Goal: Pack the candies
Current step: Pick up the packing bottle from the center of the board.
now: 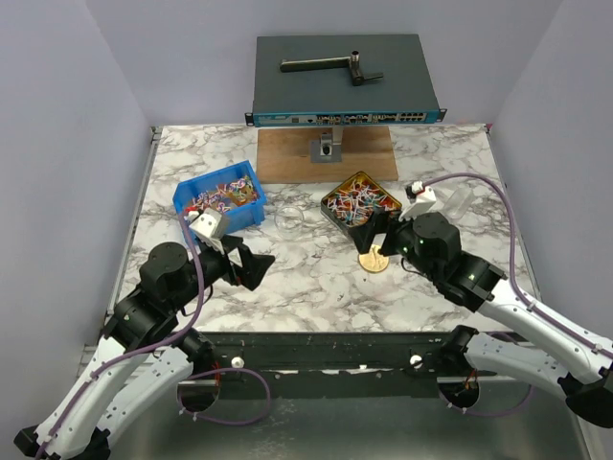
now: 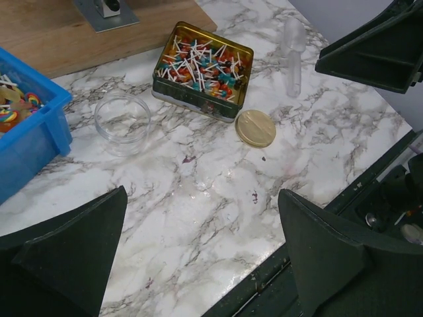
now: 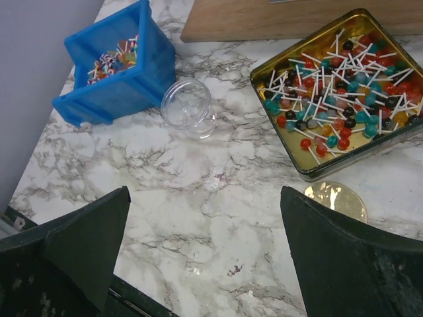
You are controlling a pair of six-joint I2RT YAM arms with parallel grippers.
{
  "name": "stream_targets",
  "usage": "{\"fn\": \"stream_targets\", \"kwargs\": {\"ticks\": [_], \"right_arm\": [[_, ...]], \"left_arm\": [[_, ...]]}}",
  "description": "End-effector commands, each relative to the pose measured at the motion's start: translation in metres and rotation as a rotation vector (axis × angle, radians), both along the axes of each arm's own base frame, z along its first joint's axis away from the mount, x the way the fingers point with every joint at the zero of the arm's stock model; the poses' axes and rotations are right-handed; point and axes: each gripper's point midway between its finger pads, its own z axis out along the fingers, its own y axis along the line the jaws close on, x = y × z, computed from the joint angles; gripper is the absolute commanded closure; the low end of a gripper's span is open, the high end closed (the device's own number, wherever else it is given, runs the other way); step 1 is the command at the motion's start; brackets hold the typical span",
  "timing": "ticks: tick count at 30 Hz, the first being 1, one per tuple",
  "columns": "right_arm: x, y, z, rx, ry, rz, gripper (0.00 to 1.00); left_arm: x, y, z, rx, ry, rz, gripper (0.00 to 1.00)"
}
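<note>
The candies [image 1: 222, 192] are small wrapped sweets of mixed colours heaped in a blue bin [image 1: 251, 217] at the left; they also show in the right wrist view [image 3: 116, 59]. An empty clear jar [image 1: 288, 219] stands between the bin and a gold tin [image 1: 337, 217] full of lollipops on white sticks. A round gold lid [image 1: 374, 261] lies flat in front of the tin. My left gripper [image 1: 257, 265] hovers open over bare marble, near the table's front edge [image 2: 201, 198]. Well above the gold lid, my right gripper [image 1: 375, 240] is open too, with nothing between its fingers [image 3: 204, 195].
A wooden board [image 1: 287, 158] with a metal bracket lies at the back, and behind it sits a network switch [image 1: 345, 81]. A clear plastic tube [image 2: 293, 56] lies to the right of the tin. The dark front rail of the table [image 1: 326, 350] runs along its front edge.
</note>
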Motion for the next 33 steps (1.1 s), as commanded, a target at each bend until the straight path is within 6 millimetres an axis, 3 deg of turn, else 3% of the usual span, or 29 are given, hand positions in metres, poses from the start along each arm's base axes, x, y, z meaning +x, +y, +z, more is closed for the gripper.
{"fn": "stream_targets", "kwargs": {"ticks": [1,14,19,26,33], "right_arm": [[0.002,0.003,0.002,-0.021,0.035,-0.008,0.00],[0.016,0.012,-0.011,-0.043,0.059,-0.035,0.01],[0.024,0.017,-0.012,-0.078,0.049,-0.031,0.07],[0.037,0.041,-0.025,-0.145,0.097,0.021,0.26],[0.057,0.073,-0.047,-0.207,0.164,0.062,0.30]], "left_arm": [[0.006,0.011,-0.008,0.024,-0.015,0.061,0.01],[0.006,0.017,-0.014,0.030,-0.004,0.093,0.01],[0.007,0.017,-0.017,0.036,0.008,0.095,0.01],[0.012,0.023,-0.022,0.063,0.027,0.134,0.01],[0.014,0.029,-0.026,0.086,0.038,0.165,0.01]]}}
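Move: The packing bottle, an open clear jar on the marble, lies about 14 cm ahead of the right hand, 13 cm to its left and some 18 cm below. The candy tin stands about 18 cm ahead and 3 cm right of this hand, the gold lid 4 cm ahead and 7 cm right, the blue bin 19 cm ahead and 30 cm left. From the left hand, the bottle is roughly 21 cm ahead, 3 cm right and 21 cm down. Leftward, forward and down towards the packing bottle goes the right hand, some 8 cm in all: it mostly sinks at first, then reaches out faster to the left and forward, fingertips tipping about 10 degrees further down. The gripper narrows from wide open to about 70 percent, touching nothing. The empty left hand shifts some 3 cm left and down, staying open. ##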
